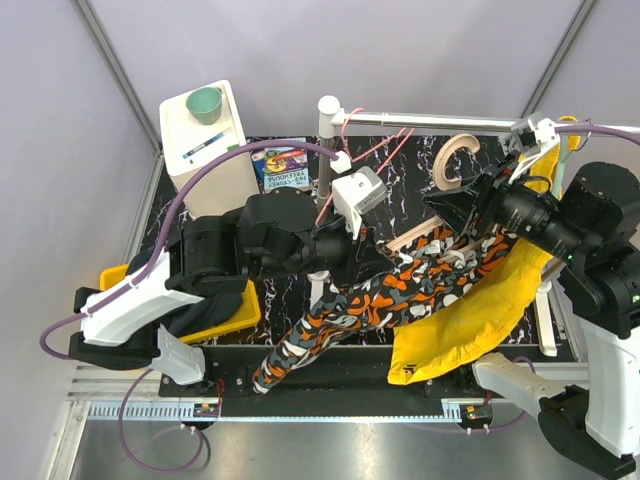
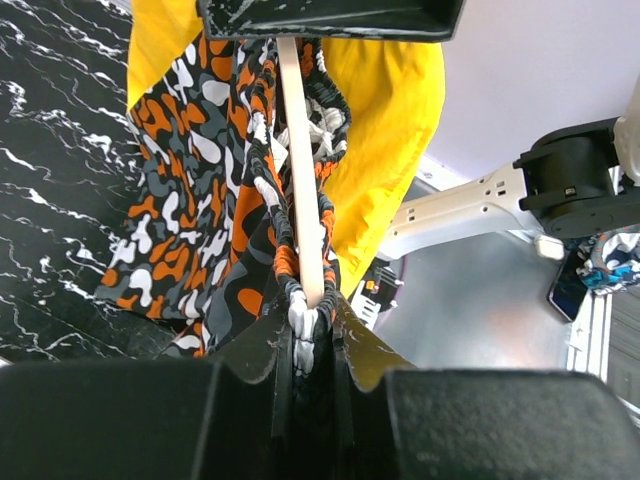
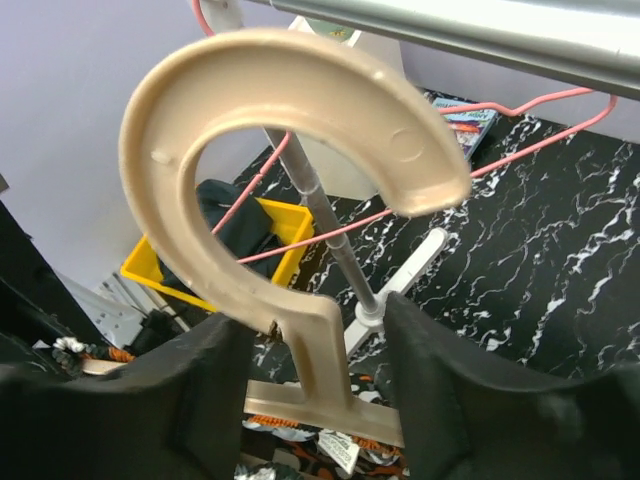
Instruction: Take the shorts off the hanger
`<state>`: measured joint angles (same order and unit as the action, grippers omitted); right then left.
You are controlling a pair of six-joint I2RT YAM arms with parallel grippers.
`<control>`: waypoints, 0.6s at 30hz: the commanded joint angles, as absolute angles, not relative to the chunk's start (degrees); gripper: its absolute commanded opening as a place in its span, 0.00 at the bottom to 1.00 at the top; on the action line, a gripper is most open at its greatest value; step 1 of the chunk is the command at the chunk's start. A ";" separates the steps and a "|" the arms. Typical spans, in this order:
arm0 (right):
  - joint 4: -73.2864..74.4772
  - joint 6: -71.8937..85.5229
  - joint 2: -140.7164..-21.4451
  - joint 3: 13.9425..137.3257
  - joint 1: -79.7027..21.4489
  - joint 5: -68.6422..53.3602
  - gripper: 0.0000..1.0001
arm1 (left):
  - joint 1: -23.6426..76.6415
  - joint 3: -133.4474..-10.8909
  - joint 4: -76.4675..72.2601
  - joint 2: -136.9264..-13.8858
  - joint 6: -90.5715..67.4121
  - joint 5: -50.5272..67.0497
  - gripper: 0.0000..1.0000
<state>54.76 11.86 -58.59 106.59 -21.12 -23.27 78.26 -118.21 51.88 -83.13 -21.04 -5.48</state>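
Note:
The shorts (image 1: 370,305), camouflage in orange, grey and white, hang slanting from a beige hanger (image 1: 412,238) whose hook (image 1: 455,160) points up at the back. My left gripper (image 1: 385,248) is shut on the shorts' waistband at the hanger's end (image 2: 305,320). The bar (image 2: 298,150) runs straight away from its jaws, with the shorts (image 2: 200,230) draped on its left. My right gripper (image 3: 318,345) is open. Its jaws stand on either side of the hanger's neck (image 3: 325,370), below the hook (image 3: 290,90), with a gap on each side.
A yellow garment (image 1: 470,320) hangs beside the shorts on the right. A metal rail (image 1: 440,121) with a pink wire hanger (image 1: 372,150) crosses the back. A yellow bin (image 1: 238,318) of dark clothes sits on the left, behind it a white box with a green cup (image 1: 205,104).

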 commanded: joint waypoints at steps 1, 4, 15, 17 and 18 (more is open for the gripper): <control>48.97 10.28 -55.90 102.75 -21.36 -22.50 0.49 | 78.49 -122.61 45.18 -83.49 -22.67 -1.41 0.00; 45.46 9.76 -53.97 100.11 -21.36 -21.10 0.29 | 78.49 -123.66 44.91 -84.20 -23.64 -0.44 0.00; 42.54 7.30 -50.89 95.98 -21.36 -17.32 0.00 | 77.70 -121.90 44.12 -80.86 -25.13 -1.49 0.80; 42.54 7.12 -50.63 95.54 -21.36 -17.14 0.00 | 77.43 -121.82 44.12 -81.03 -26.10 -2.37 0.73; 42.71 6.95 -50.45 95.45 -21.36 -17.05 0.00 | 77.26 -121.64 44.12 -81.12 -27.32 -3.42 0.71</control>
<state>46.11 7.94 -51.31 95.77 -21.10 -18.87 77.93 -120.62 47.81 -82.76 -24.71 -2.13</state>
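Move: My right hand has its open fingers around the wooden hanger's neck, which is about 1 cm ahead and 1 cm left, level with them. The rail runs about 12 cm straight ahead and slightly above. The pink hanger hangs some 7 cm ahead, 13 cm left and lower, and the yellow garment some 10 cm back, 12 cm right, well below. My left fingers hold the patterned shorts' waistband; the neck lies about 10 cm ahead and 11 cm right of that hand. I shut my right fingers on the wooden hanger's neck, easing that hand about 1.5 cm left as its fingertips tip up a little, and the grip effort rises as they pinch. Once they have it, I open my left fingers wide to let go of the shorts' waistband and lift that hand nearly 4 cm, its fingertips tilting up slightly. ##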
